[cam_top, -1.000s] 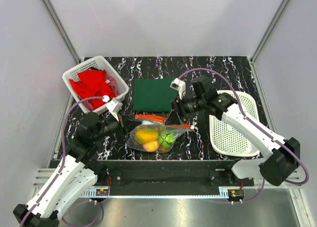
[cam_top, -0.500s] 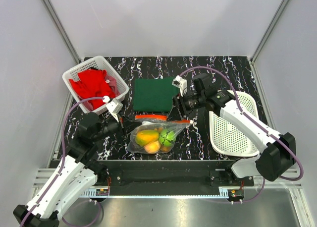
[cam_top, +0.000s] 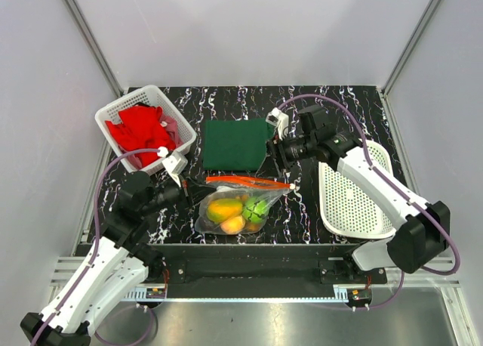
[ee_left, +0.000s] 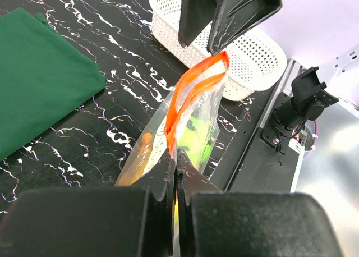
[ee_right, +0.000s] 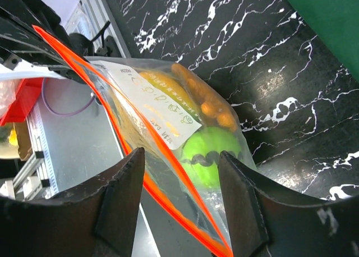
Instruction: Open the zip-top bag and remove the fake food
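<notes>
The clear zip-top bag (cam_top: 235, 206) lies at the table's front middle, its orange-red zip strip (cam_top: 249, 182) pulled taut and raised. Inside sits the fake food: a yellow-orange piece (cam_top: 224, 208), a green one (cam_top: 255, 208) and a peach-orange one (cam_top: 232, 223). My left gripper (cam_top: 189, 187) is shut on the strip's left end (ee_left: 175, 150). My right gripper (cam_top: 278, 156) hovers open over the strip's right end. In the right wrist view its fingers (ee_right: 120, 203) stand wide on either side of the strip (ee_right: 162, 195), without pinching it. A green fruit (ee_right: 213, 156) and an orange carrot (ee_right: 205, 100) show through the plastic.
A flat dark green cloth (cam_top: 235, 143) lies just behind the bag. A white basket (cam_top: 113, 119) with a red cloth (cam_top: 143, 127) stands at the back left. An empty white basket (cam_top: 355, 191) sits at the right, under the right arm.
My right gripper has moved slightly toward the back, still open at the bag's right end. The zip strip now runs straighter. The left gripper holds still.
</notes>
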Tool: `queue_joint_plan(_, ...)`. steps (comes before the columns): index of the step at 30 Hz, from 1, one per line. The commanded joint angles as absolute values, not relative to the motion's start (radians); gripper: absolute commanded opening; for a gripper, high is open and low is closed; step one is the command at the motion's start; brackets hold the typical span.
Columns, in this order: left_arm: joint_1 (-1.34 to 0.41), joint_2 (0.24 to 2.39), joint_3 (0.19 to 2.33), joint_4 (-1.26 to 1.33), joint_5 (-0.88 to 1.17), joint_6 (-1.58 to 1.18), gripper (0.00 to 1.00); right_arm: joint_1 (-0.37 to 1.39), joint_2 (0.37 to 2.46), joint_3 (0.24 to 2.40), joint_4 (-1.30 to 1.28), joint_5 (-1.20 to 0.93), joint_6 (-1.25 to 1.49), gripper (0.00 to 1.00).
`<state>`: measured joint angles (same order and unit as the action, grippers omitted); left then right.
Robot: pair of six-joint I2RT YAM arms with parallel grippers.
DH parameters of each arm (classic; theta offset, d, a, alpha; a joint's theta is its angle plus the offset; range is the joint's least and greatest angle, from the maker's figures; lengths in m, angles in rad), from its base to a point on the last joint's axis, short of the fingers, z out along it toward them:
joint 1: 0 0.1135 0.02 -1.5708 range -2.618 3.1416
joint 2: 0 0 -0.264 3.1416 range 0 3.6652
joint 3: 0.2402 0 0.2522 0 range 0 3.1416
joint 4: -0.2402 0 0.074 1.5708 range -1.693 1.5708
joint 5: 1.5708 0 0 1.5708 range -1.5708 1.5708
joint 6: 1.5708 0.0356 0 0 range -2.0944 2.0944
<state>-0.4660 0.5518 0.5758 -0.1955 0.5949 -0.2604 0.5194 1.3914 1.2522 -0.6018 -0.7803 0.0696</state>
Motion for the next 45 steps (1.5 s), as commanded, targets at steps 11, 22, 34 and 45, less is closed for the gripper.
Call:
queue_joint_plan(11,-0.454,0.594,0.652,-0.183,0.618,-0.248,0.0,0.618,1.44,1.244,-0.603,-0.851,0.028,0.55)
queue_joint_plan(22,-0.453,0.689,0.909,-0.477,0.249,-0.573,0.98,0.64,1.516,1.391,-0.543,-0.725,0.276,0.0)
queue_joint_plan(34,-0.501,0.816,1.026,-0.652,0.233,-0.963,0.99,0.663,1.465,1.368,-0.508,-0.405,0.583,0.0)
queue_joint_plan(45,-0.681,1.083,1.154,-0.643,0.026,-1.08,0.88,0.692,1.407,1.301,-0.505,-0.351,0.597,0.0)
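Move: The bag hangs by its left corner, which the left fingers still pinch. From the open right hand, the far lip of the zip rim is about 3 cm back, 3 cm left and 2 cm lower; from the left hand it lies some 13 cm right and 1 cm ahead, at the same height. About 15 cm below the right hand, the watermelon is roughly 6 cm back and 5 cm left, the mango 6 cm back and 15 cm left; the green cloth is 18 cm ahead, 9 cm left and 19 cm below. Back, left and slightly down, the right hand slips onto the far lip and pinches it shut, then carries it forward some 6 cm, twisting clockwise about 30 degrees. Meanwhile the left fingers open wide and let go of the corner; that hand rises 8 cm or so, tips its fingers down and swings counter-clockwise, then sinks forward and right over the mouth. ##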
